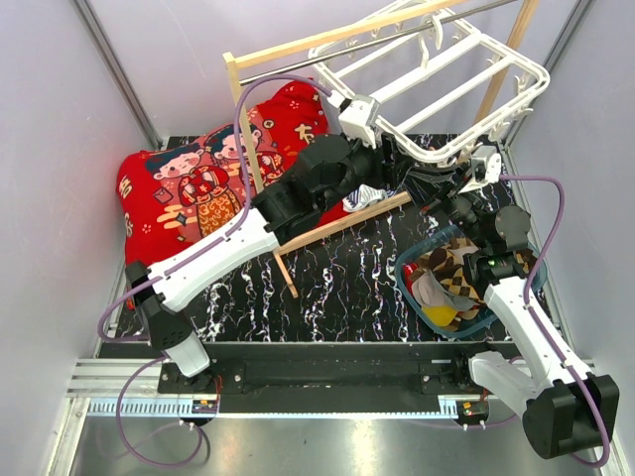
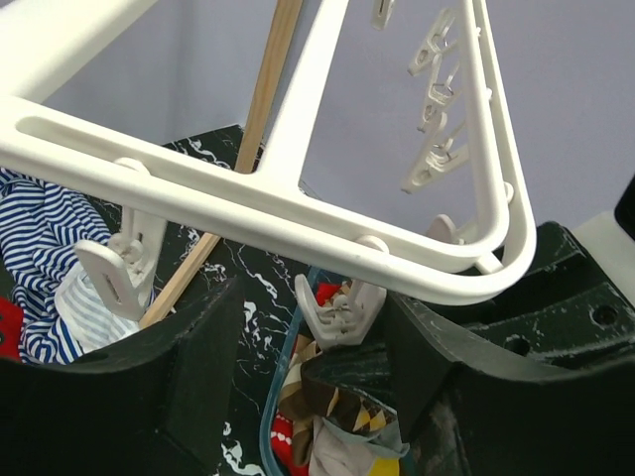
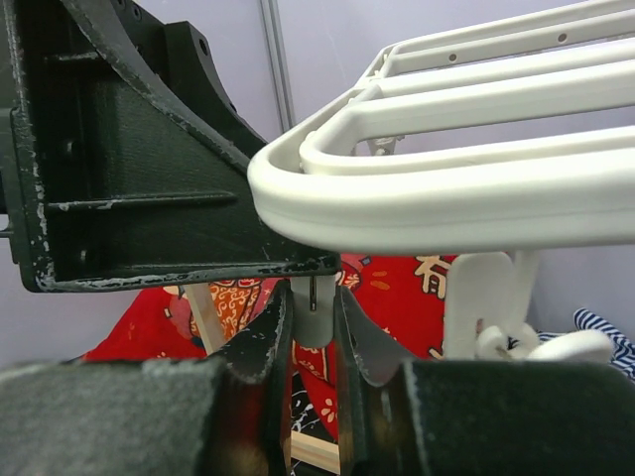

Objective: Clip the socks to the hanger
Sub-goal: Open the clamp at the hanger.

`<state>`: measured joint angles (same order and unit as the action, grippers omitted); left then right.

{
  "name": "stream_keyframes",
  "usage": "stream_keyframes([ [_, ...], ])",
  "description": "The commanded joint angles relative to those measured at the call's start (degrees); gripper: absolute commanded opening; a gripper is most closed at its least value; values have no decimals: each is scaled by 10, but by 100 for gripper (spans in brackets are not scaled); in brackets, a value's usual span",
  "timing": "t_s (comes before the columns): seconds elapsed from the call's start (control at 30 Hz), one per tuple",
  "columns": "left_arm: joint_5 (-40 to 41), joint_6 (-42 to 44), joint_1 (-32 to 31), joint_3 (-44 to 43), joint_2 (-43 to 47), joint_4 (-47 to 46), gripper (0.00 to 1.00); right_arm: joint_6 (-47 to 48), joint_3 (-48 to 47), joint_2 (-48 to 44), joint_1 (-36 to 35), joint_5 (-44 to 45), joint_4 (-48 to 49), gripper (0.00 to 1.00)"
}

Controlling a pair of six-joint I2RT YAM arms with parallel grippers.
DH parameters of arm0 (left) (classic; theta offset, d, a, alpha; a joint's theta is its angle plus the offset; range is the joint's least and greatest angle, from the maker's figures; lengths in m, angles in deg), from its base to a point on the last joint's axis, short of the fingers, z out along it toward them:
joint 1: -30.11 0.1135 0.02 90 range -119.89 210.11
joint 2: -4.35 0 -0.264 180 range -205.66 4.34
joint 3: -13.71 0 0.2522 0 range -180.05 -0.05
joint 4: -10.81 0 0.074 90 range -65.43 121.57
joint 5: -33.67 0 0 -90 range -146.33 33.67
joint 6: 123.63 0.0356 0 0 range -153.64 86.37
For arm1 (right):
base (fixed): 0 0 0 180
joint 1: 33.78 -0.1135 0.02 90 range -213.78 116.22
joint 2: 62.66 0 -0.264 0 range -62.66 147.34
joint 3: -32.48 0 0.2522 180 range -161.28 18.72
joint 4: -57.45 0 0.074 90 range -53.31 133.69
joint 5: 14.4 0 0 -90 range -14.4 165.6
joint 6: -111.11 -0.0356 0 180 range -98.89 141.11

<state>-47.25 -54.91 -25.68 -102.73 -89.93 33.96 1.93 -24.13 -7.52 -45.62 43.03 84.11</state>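
The white grid hanger (image 1: 434,151) hangs tilted at the back right, and both grippers meet at its near corner. In the right wrist view, my right gripper (image 3: 316,317) is shut on a small white clip peg (image 3: 316,297) dangling under the hanger's rim (image 3: 446,198). My left gripper (image 2: 313,317) is open, its fingers wide apart on either side of that peg (image 2: 337,309) below the frame (image 2: 198,188), holding nothing. Checkered and grey socks (image 1: 451,283) lie bunched in a blue-rimmed basket (image 1: 405,288), also visible below the left fingers as socks (image 2: 347,412).
A light wooden pole rack (image 1: 327,45) carries the hanger; its slanted leg (image 1: 347,223) crosses the black marbled table. A red patterned cushion (image 1: 198,183) fills the back left. A blue-and-white striped cloth (image 2: 40,238) lies beside it. Grey walls close both sides.
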Motion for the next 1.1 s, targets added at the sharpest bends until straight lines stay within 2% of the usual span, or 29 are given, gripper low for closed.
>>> stream_keyframes([
  [0.0, 31, -12, -2, -39, -14, -46, 58, 10, -20, -2, 1, -9, 2, 5],
  [0.27, 48, -9, -2, -46, -23, -46, 46, 17, -23, 0, 1, -9, -12, 5],
  [0.47, 59, 4, -2, -49, -23, -48, 26, 25, -22, -4, 1, 0, -42, 7],
  [0.57, 57, 9, -2, -46, -21, -49, 19, 25, -26, -13, 0, 8, -73, 16],
  [0.63, 57, 12, -2, -37, -20, -52, 13, 27, -34, -24, 0, 14, -130, 29],
  [0.73, 58, 21, -2, -20, -13, -67, 10, 22, -47, -43, 1, 34, -211, 50],
  [0.8, 58, 26, -2, -14, -13, -73, 6, 16, -49, -65, 1, 62, -255, 56],
  [0.9, 56, 31, -1, -9, -12, -74, 0, 10, -60, -96, 1, 87, -361, 69],
  [0.93, 54, 33, -1, -7, -11, -75, 0, 6, -66, -105, 1, 95, -424, 78],
  [1.03, 47, 35, 2, 0, -12, -75, 0, -11, -71, -143, 1, 141, -534, 91],
  [1.07, 46, 36, 2, 7, -10, -75, 0, -16, -72, -163, 1, 155, -560, 98],
])
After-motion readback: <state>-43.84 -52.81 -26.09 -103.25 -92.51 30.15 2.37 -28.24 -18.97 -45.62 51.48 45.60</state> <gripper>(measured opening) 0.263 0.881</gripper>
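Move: The clamp near the hanger's corner hangs in the left hand's still open fingers, level with its hand point, about 1 cm ahead and 2 cm to its right; the right fingers already pinch the same clamp at their hand point. From the left hand, the next clamp along the left rail is some 6 cm ahead and 3 cm left, and the first one past the corner about 3 cm ahead and 9 cm right, all roughly level. The clamp is taken over by the left hand, which eases about 1 cm to the right and slightly down, closes its fingers across the clamp's two arms and keeps the pinch, creeping about 1 cm forward. Only once that grip is on does the right hand open wide and let go, dropping away some 5 cm down, about 3 cm right and 2 cm back, its fingers tipping down by roughly 25 degrees. ##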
